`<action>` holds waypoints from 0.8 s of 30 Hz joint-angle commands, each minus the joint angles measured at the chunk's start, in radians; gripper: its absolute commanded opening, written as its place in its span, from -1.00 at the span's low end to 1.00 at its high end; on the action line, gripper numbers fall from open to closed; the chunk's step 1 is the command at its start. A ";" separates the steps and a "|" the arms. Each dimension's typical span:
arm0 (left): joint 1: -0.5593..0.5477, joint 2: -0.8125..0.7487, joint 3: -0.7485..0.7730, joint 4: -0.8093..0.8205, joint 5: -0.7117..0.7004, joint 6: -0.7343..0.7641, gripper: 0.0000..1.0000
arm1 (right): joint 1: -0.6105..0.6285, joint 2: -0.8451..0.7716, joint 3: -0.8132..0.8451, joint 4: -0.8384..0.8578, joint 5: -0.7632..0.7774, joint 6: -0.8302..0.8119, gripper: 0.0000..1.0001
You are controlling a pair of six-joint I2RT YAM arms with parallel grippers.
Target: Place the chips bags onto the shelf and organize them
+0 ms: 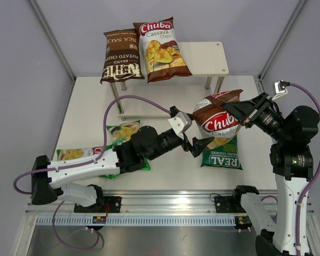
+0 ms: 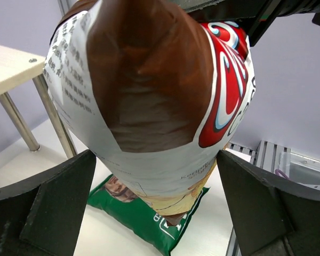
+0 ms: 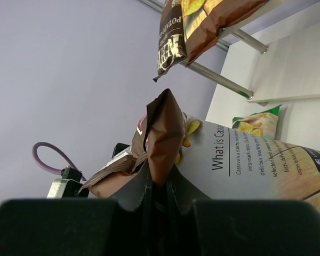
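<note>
The shelf (image 1: 202,58) stands at the back, with a dark brown Kettle bag (image 1: 120,56) and a white-brown Chuba Cassava bag (image 1: 161,49) lying on its top board. My right gripper (image 1: 236,110) is shut on the brown top seam (image 3: 162,133) of a second Chuba Cassava bag (image 1: 218,122) and holds it in the air. My left gripper (image 1: 198,143) is open, its fingers (image 2: 42,208) flanking that bag's lower end (image 2: 149,106). A dark green REAL bag (image 1: 222,154) lies on the table underneath. Two light green Chuba bags (image 1: 122,130) (image 1: 77,154) lie on the left, partly under my left arm.
The right half of the shelf's top board is bare. A metal shelf leg (image 2: 53,114) stands close on the left in the left wrist view. Purple walls enclose the table. A metal rail (image 1: 165,216) runs along the near edge.
</note>
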 commanded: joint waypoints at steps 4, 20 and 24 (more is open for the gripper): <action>-0.012 -0.012 0.002 0.184 0.113 0.053 0.97 | 0.036 -0.011 0.006 0.116 -0.116 0.076 -1.00; -0.035 -0.112 -0.085 0.221 0.114 -0.043 -0.66 | 0.042 -0.025 0.026 0.068 -0.060 -0.059 0.13; -0.035 -0.146 -0.125 0.272 0.125 -0.119 -0.87 | 0.042 -0.031 -0.005 0.133 -0.067 -0.034 0.36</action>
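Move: The Chuba bag hangs from my right hand, its middle about 8 cm below that hand, 2 cm back and 2 cm to its left. From my open left hand the bag's middle lies roughly 5 cm to the right and 2 cm ahead, about level. The green bag on the table is some 10 cm ahead, 10 cm right and 35 cm below my left hand; the shelf top's empty space is about 33 cm straight ahead of it and 6 cm below. I take the Chuba bag over in the air: my left fingers, spread around its left side, shut and pinch it by the brown end, while that hand draws back about 3 cm and a little left. Once it grips, my right fingers open and let go of the top corner, the right hand easing back and up barely 1.5 cm each and tipping its fingertips up slightly. ##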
